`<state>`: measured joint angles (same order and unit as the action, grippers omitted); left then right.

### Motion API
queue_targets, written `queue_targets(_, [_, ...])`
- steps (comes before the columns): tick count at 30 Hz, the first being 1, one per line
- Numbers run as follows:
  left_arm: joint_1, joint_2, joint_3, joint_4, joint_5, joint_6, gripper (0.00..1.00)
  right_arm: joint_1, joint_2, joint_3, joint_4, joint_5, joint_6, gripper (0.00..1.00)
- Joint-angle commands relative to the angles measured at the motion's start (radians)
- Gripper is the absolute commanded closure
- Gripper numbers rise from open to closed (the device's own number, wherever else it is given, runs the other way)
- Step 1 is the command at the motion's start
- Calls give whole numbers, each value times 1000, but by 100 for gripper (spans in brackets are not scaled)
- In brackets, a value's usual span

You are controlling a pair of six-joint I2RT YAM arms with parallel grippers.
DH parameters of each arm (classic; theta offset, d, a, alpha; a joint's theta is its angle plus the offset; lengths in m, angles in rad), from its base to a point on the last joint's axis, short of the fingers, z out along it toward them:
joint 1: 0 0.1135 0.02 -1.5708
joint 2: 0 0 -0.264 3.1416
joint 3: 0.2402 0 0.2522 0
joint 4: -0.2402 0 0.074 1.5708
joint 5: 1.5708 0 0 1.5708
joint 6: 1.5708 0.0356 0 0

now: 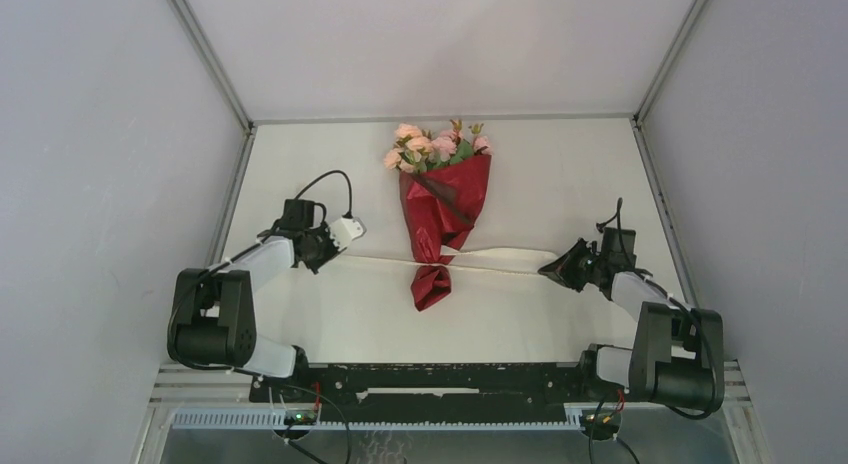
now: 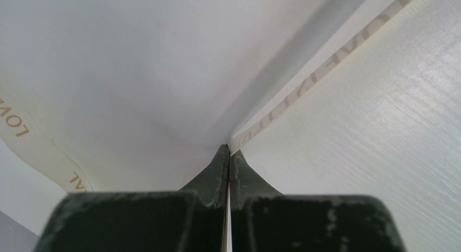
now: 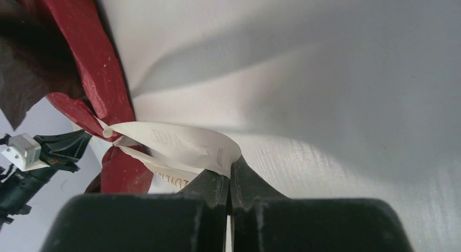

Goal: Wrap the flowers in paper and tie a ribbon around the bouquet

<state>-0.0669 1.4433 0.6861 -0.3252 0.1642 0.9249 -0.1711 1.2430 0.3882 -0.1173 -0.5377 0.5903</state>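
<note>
The bouquet [image 1: 443, 209] lies on the table, pink flowers [image 1: 432, 146] at the far end, wrapped in deep red paper [image 1: 447, 199] that narrows to a pinched neck. A cream ribbon [image 1: 505, 257] runs around that neck and stretches out to both sides. My left gripper [image 1: 322, 256] is shut on the ribbon's left end; in the left wrist view the ribbon [image 2: 321, 73] leaves the closed tips [image 2: 229, 150] taut. My right gripper [image 1: 548, 271] is shut on the right end, where the ribbon [image 3: 179, 146] folds into the tips [image 3: 230, 166] beside the red paper [image 3: 92, 67].
White walls and metal frame rails [image 1: 238, 174] enclose the table on the left, right and back. A black rail [image 1: 440, 379] with the arm bases runs along the near edge. The left arm [image 3: 32, 159] shows in the right wrist view.
</note>
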Motion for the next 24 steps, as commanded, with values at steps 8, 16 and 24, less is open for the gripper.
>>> queue_targets(8, [-21, -130, 139, -362, 85, -54, 100, 200, 71, 127, -19, 185, -45, 100])
queue_targets(16, [-284, -203, 383, -653, 435, -182, 100, 386, 24, 163, -69, 260, 55, 66])
queue_targets(24, [-360, -148, 507, -722, 529, -225, 100, 491, -121, 305, -383, 608, -15, 41])
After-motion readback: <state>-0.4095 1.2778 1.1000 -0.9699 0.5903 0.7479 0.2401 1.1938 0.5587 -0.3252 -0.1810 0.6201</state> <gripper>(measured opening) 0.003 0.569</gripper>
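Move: The ribbon's knot around the paper's waist is about 27 cm right of the left hand and roughly level with it in reach. From the right hand it lies some 27 cm left and 3 cm ahead. Both hands hold taut ribbon at close to the knot's height. The paper's gathered bottom sits about 8 cm nearer the bases than the knot, while the flower heads are roughly 32 cm beyond it. The taut ribbon is first held pulled from both sides. The left hand, still pinching its end, then swings about 16 cm right, 14 cm up and 9 cm back towards the knot, turning some 20 degrees clockwise. Meanwhile the right hand gives way some 7 cm to the left, opens past halfway to let go of its loop, and eases back 2 cm to the right, rising slightly. ##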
